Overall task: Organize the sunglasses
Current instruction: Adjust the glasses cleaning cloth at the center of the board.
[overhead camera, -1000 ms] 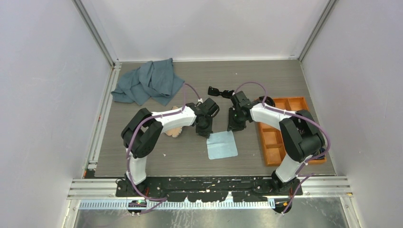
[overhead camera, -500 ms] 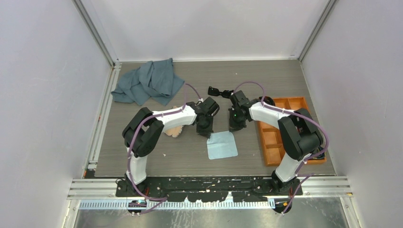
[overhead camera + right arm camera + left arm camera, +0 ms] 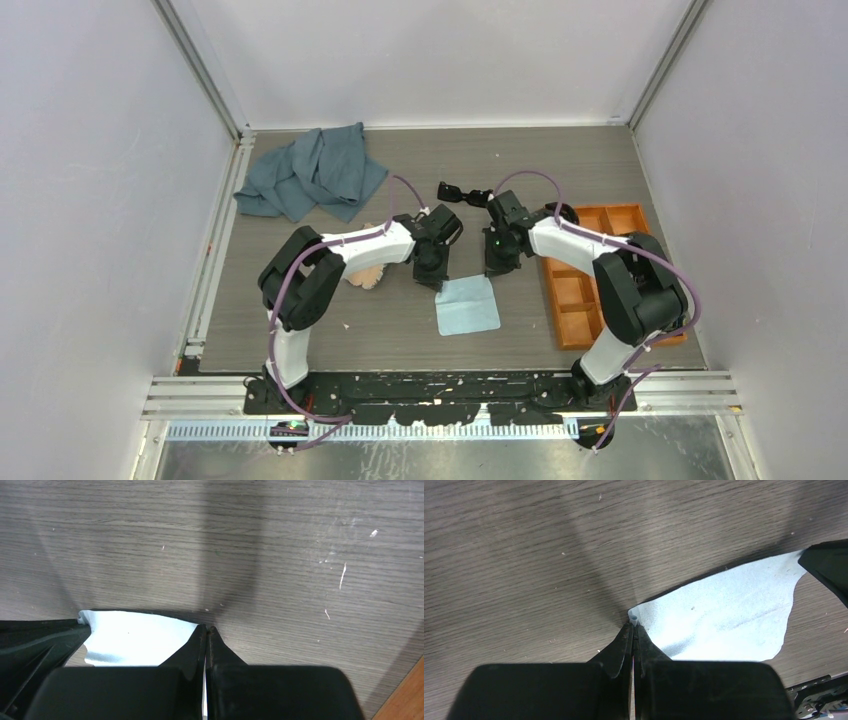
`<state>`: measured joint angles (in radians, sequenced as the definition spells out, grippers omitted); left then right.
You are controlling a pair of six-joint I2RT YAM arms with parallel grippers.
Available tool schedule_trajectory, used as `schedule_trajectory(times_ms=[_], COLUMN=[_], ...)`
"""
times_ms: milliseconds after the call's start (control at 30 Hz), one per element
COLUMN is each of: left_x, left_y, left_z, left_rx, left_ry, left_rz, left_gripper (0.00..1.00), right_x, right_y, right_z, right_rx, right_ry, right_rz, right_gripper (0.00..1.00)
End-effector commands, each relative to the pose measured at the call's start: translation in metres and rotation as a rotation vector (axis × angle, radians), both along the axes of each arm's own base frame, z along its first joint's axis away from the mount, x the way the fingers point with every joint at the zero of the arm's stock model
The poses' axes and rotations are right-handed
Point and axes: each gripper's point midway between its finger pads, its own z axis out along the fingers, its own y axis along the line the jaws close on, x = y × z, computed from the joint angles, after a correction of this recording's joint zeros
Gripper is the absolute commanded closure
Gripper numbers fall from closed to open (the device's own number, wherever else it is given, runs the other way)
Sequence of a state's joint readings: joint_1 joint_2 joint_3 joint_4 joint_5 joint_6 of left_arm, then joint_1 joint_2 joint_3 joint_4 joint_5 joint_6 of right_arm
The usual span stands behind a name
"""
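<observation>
The sunglasses (image 3: 455, 192), small and glossy black, lie on the table beyond both grippers, touched by neither. A light-blue cloth (image 3: 468, 305) lies flat in front of them. My left gripper (image 3: 432, 280) is shut on the cloth's far left corner. In the left wrist view a small fold of the cloth (image 3: 724, 625) sticks out past the left gripper's (image 3: 634, 626) tips. My right gripper (image 3: 492, 270) is shut on the far right corner. In the right wrist view the right gripper's (image 3: 206, 629) tips meet at the edge of the cloth (image 3: 135, 635).
An orange compartment tray (image 3: 575, 300) lies to the right, with a black coiled bundle (image 3: 562, 213) at its far end. A crumpled grey-blue towel (image 3: 315, 172) sits at the back left. A patterned case (image 3: 365, 272) shows partly under my left arm.
My right gripper has shut on the cloth's far right corner; it stood partly open a second ago. The left gripper has stayed shut on its corner.
</observation>
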<state>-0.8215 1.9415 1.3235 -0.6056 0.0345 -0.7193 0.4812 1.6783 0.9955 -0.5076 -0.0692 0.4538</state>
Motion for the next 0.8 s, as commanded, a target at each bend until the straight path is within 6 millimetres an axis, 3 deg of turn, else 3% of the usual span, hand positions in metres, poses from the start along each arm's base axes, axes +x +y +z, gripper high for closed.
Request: schedule_trajectory(times_ms=[0, 500, 600, 667, 767], left_x=[0.003, 0.003, 0.005, 0.007, 0.008], left_y=[0.008, 0.008, 0.006, 0.004, 0.003], left_z=[0.011, 0.028, 0.024, 0.024, 0.024], left_rx=[0.018, -0.023, -0.018, -0.015, -0.014], left_ry=[-0.031, -0.076, -0.074, -0.072, -0.073], left_rz=[-0.010, -0.022, -0.026, -0.030, -0.034], left_gripper=[0.99, 0.99, 0.99, 1.00, 1.00], right_x=[0.000, -0.007, -0.003, 0.000, 0.003], right_y=[0.002, 0.002, 0.002, 0.003, 0.004], right_z=[0.017, 0.027, 0.018, 0.012, 0.005], right_rx=[0.030, 0.068, 0.053, 0.041, 0.027], right_ry=[-0.046, -0.070, -0.057, -0.045, -0.033], right_rz=[0.004, -0.012, -0.012, -0.007, 0.003], right_gripper=[1.00, 0.99, 0.75, 0.67, 0.63])
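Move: The cleaning cloth hangs low between both grippers, its far left corner in the left fingers and its far right corner in the right. Its middle lies about 4 cm back and 6 cm right of the left hand, and about 6 cm back and 4 cm left of the right hand, just below both. From the right hand, the sunglasses lie about 18 cm ahead and 5 cm left. The open glasses case lies 15 cm left and 6 cm ahead of the left hand. The cloth's far right corner is lifted and drawn back towards the bases by the right hand, up about 1.5 cm and back 1 cm; then the right fingers open part way and let go of it as that hand dips about 1 cm. The left hand keeps its pinch on the far left corner and eases up and left, away from the right hand, by about 1 cm. ##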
